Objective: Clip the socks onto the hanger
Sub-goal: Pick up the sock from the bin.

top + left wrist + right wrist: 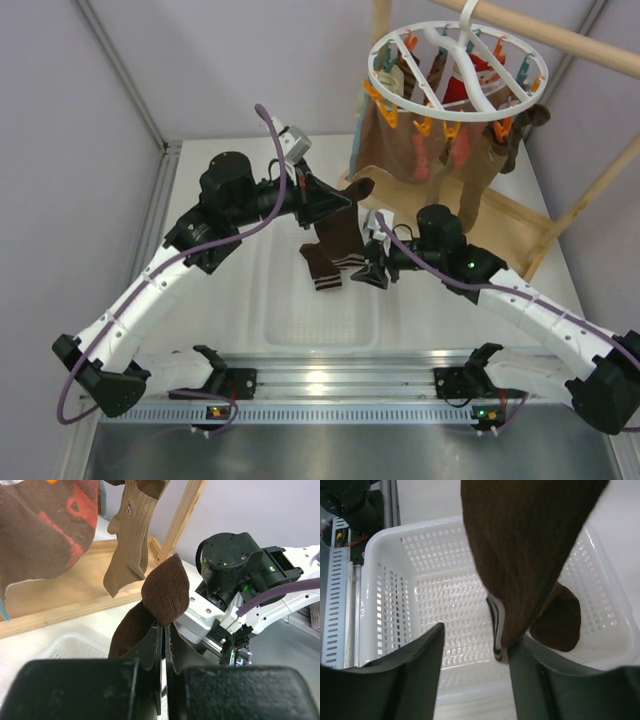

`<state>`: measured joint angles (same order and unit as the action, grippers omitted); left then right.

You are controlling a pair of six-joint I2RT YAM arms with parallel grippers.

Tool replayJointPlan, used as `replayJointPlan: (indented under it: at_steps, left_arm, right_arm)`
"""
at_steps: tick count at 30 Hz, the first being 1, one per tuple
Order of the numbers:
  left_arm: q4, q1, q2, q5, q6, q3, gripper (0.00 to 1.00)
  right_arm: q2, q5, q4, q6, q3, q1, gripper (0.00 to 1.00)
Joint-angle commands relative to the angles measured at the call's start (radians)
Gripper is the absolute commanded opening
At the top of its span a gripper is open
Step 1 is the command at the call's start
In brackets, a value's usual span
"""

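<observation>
One dark brown sock hangs from my left gripper (338,204), its striped cuff down over the basket; another lies in the basket. In the left wrist view the jaws (167,626) are shut on a fold of brown sock (165,591). My right gripper (370,272) is at the cuff, open. In the right wrist view the sock (530,555) hangs between the fingers, and its striped cuff (496,630) rests against the right finger (532,672), well apart from the left finger (415,660). The white ring hanger (455,70) with orange and teal pegs hangs at the back right.
A white perforated basket (385,580) sits on the table under the held sock. Tan (131,535) and brown-and-red socks (45,530) hang from the hanger's pegs. The wooden stand's rod (560,38) and base plank (520,215) are behind the right arm.
</observation>
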<state>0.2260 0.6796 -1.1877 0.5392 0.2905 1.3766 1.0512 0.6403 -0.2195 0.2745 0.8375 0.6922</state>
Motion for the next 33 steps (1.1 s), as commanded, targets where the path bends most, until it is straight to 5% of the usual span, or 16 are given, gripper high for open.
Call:
replayJointPlan:
  at_steps: [1,7,11,13,16,19,21,25,33]
  left_arm:
    - [-0.07,-0.006,-0.001,0.01,0.018,0.041,0.0]
    - [-0.076,-0.014,-0.001,0.004,0.032,0.038,0.0]
    - [-0.037,-0.047,-0.019,-0.135,0.029,0.033,0.03]
    - [0.025,-0.112,-0.053,-0.285,0.021,0.032,0.27]
    - [0.049,-0.356,-0.119,-0.183,0.157,0.006,0.68]
    - [0.012,-0.526,-0.159,0.05,0.266,-0.036,0.87]
    - [-0.078,-0.548,-0.121,0.093,0.23,-0.107,0.88]
    - [-0.278,-0.532,0.118,0.22,0.021,-0.283,0.88]
    - [-0.14,-0.419,0.474,0.395,-0.775,-0.517,0.83]
  right_arm:
    - [0.013,0.001,0.097,-0.015,0.029,0.017,0.46]
    - [0.023,-0.047,0.114,-0.073,0.052,0.017,0.0]
    - [0.024,-0.07,0.098,-0.226,0.092,0.012,0.0]
    - [0.023,-0.054,0.118,-0.429,0.107,0.004,0.0]
    - [0.029,-0.024,0.169,-0.7,0.141,-0.022,0.0]
    - [0.038,-0.03,0.252,-0.956,0.144,-0.052,0.0]
    - [0.059,-0.036,0.261,-1.027,0.167,-0.062,0.0]
    - [0.107,-0.018,0.285,-1.194,0.204,-0.066,0.0]
    - [0.216,0.079,0.334,-1.411,0.268,-0.074,0.0]
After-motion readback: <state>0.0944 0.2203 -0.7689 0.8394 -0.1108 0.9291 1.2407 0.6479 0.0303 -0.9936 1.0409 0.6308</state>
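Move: My right hand's half-open fingers are already around the striped cuff of the brown sock, which sits about 2 cm to their left and 1 cm ahead. From my left hand, which pinches the foot end, that cuff hangs some 18 cm straight down, 2 cm nearer me and 1 cm to the right. From my right hand, the second sock lies about 8 cm ahead, 6 cm left and 18 cm down; the bin's middle is 5 cm ahead, 8 cm left and equally low. I shut my right fingers on the cuff, then lift it about 10 cm, drifting left, while that hand rolls some 65 degrees with its forward side going down. As the lift starts, my left hand opens wide and lets go of the foot end, sweeping forward, left and down, then back and partly up, to finish about 13 cm left of where it began. ##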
